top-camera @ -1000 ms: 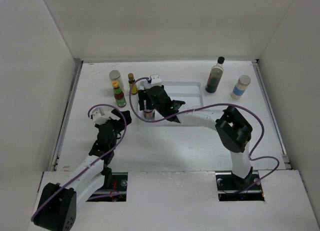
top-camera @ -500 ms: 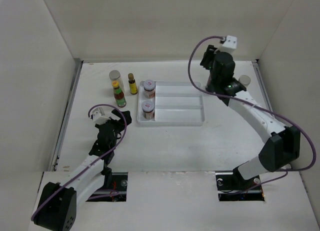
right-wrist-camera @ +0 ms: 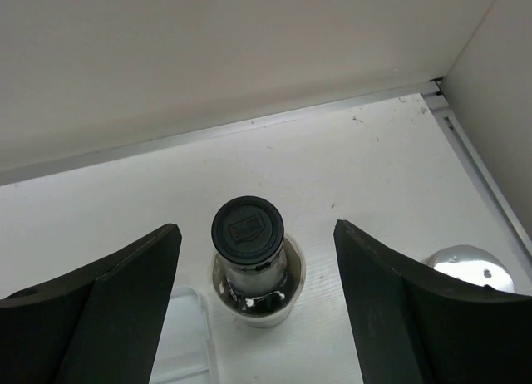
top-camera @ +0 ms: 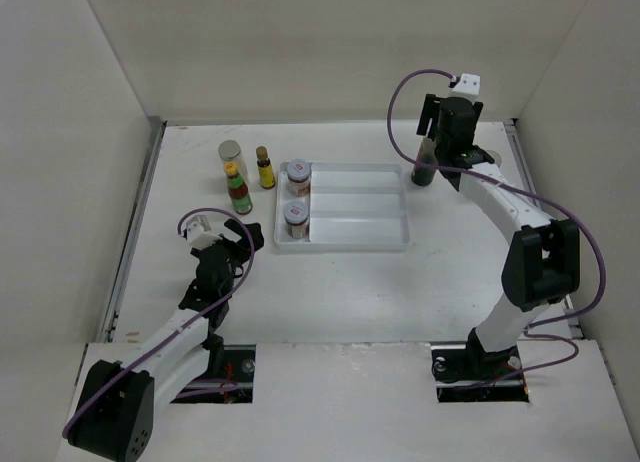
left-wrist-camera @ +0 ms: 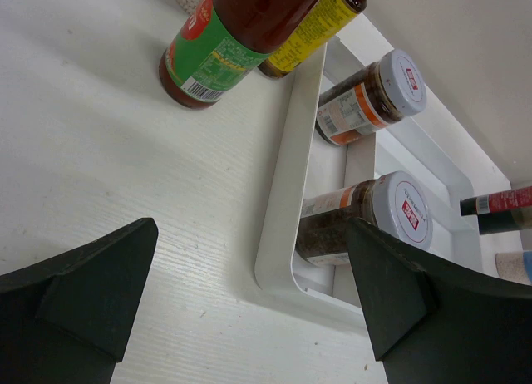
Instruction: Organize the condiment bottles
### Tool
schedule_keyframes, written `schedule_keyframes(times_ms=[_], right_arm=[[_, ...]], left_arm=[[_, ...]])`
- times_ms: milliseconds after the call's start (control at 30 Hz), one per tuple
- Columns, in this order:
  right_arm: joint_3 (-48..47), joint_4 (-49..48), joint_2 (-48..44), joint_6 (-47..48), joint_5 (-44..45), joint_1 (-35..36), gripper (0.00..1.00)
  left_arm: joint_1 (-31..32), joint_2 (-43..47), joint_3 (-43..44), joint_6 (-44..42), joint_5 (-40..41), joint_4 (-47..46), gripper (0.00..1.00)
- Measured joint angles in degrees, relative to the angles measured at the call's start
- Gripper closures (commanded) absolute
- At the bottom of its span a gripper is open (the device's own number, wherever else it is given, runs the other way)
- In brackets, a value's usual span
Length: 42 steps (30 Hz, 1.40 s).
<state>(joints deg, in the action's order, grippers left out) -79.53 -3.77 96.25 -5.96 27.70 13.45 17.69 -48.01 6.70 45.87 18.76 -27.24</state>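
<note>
My right gripper (top-camera: 438,142) (right-wrist-camera: 258,230) hangs open at the back right, a finger on either side of the tall dark bottle's (top-camera: 423,169) black cap (right-wrist-camera: 247,226) without touching it. The white-capped bottle (right-wrist-camera: 465,266) stands just to the right of it. Two silver-lidded jars (top-camera: 298,174) (top-camera: 295,216) stand in the left compartment of the white tray (top-camera: 360,244). Left of the tray stand the silver-lidded jar (top-camera: 231,154), the green-label bottle (top-camera: 238,192) and the small brown yellow-capped bottle (top-camera: 265,168). My left gripper (top-camera: 240,237) (left-wrist-camera: 249,234) rests open near the tray's front left corner (left-wrist-camera: 287,268), holding nothing.
White walls close in the table at the back and on both sides. A metal rail (top-camera: 540,212) runs along the right edge, close to my right arm. The tray's middle and right compartments hold nothing.
My right arm has left the tray's left compartment, where the near silver-lidded jar now stands free. It swung to the back right and came down over the dark bottle. The left arm has not moved.
</note>
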Motion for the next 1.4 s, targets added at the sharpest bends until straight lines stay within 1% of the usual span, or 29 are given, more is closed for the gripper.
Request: schedule_keyframes(times_ms=[100, 167, 300, 333, 400, 500, 700, 867, 967, 1033, 1167, 1300, 1400], right_arm=[[-1.0, -0.2, 2.3, 0.0, -1.7, -0.9, 0.31], [-1.4, -0.7, 3.6, 0.1, -2.4, -1.5, 0.4], [-1.9, -1.4, 5.6, 0.1, -3.3, -2.0, 0.65], [-2.0, -1.9, 5.9, 0.1, -3.3, -2.1, 0.68], [-2.1, -1.9, 5.9, 0.2, -3.3, -2.1, 0.71], [-2.0, -2.3, 5.8, 0.2, -2.7, -2.1, 0.73], [-1.9, -1.7, 2.8, 1.3, -1.3, -1.2, 0.72], [-2.3, -2.4, -1.7, 3.1, 0.0, 4.2, 0.72], [-3.8, -3.5, -1.8, 3.1, -0.1, 9.0, 0.72], [-5.9, -3.6, -0.5, 2.7, -0.4, 12.3, 0.72], [-11.9, -4.2, 5.1, 2.3, -1.4, 17.9, 0.72], [-17.7, -4.1, 11.8, 2.1, -2.3, 21.4, 0.71], [-19.7, -3.8, 15.5, 1.9, -2.8, 22.8, 0.71]], left_arm=[[0.0, -0.1, 0.0, 0.0, 0.0, 0.0, 0.0], [0.0, 0.0, 0.0, 0.0, 0.0, 0.0, 0.0], [0.1, -0.1, 0.0, 0.0, 0.0, 0.0, 0.0], [0.1, -0.1, 0.0, 0.0, 0.0, 0.0, 0.0], [0.1, -0.1, 0.0, 0.0, 0.0, 0.0, 0.0], [0.1, -0.1, 0.0, 0.0, 0.0, 0.0, 0.0], [0.1, -0.2, 0.0, 0.0, -0.1, 0.0, 0.0], [0.1, -0.3, 0.0, 0.0, -0.2, 0.0, 0.0], [0.1, -0.3, 0.0, 0.0, -0.2, 0.0, 0.0], [0.0, -0.4, 0.0, 0.0, -0.2, -0.1, 0.0], [0.0, -0.5, 0.0, 0.0, -0.4, 0.0, 0.0], [0.0, -0.3, 0.0, 0.0, -0.5, 0.0, 0.0], [0.0, 0.2, 0.0, 0.0, -0.6, 0.0, 0.0]])
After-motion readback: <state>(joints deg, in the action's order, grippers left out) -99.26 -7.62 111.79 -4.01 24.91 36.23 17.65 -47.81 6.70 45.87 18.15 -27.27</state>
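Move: The dark bottle's neck is almost at the right fingers, its middle about 3 cm ahead and some 13 cm lower. The tray's middle lies roughly 25 cm left and 6 cm back, 25 cm down; the blue-labelled jar is about 14 cm right, level, 20 cm down. From the left hand the dark bottle stands some 22 cm ahead, 51 cm right, about 2 cm up. The right hand eases forward-down, pinches the dark bottle's neck, lifts and carries it about 25 cm left, lowering late. ##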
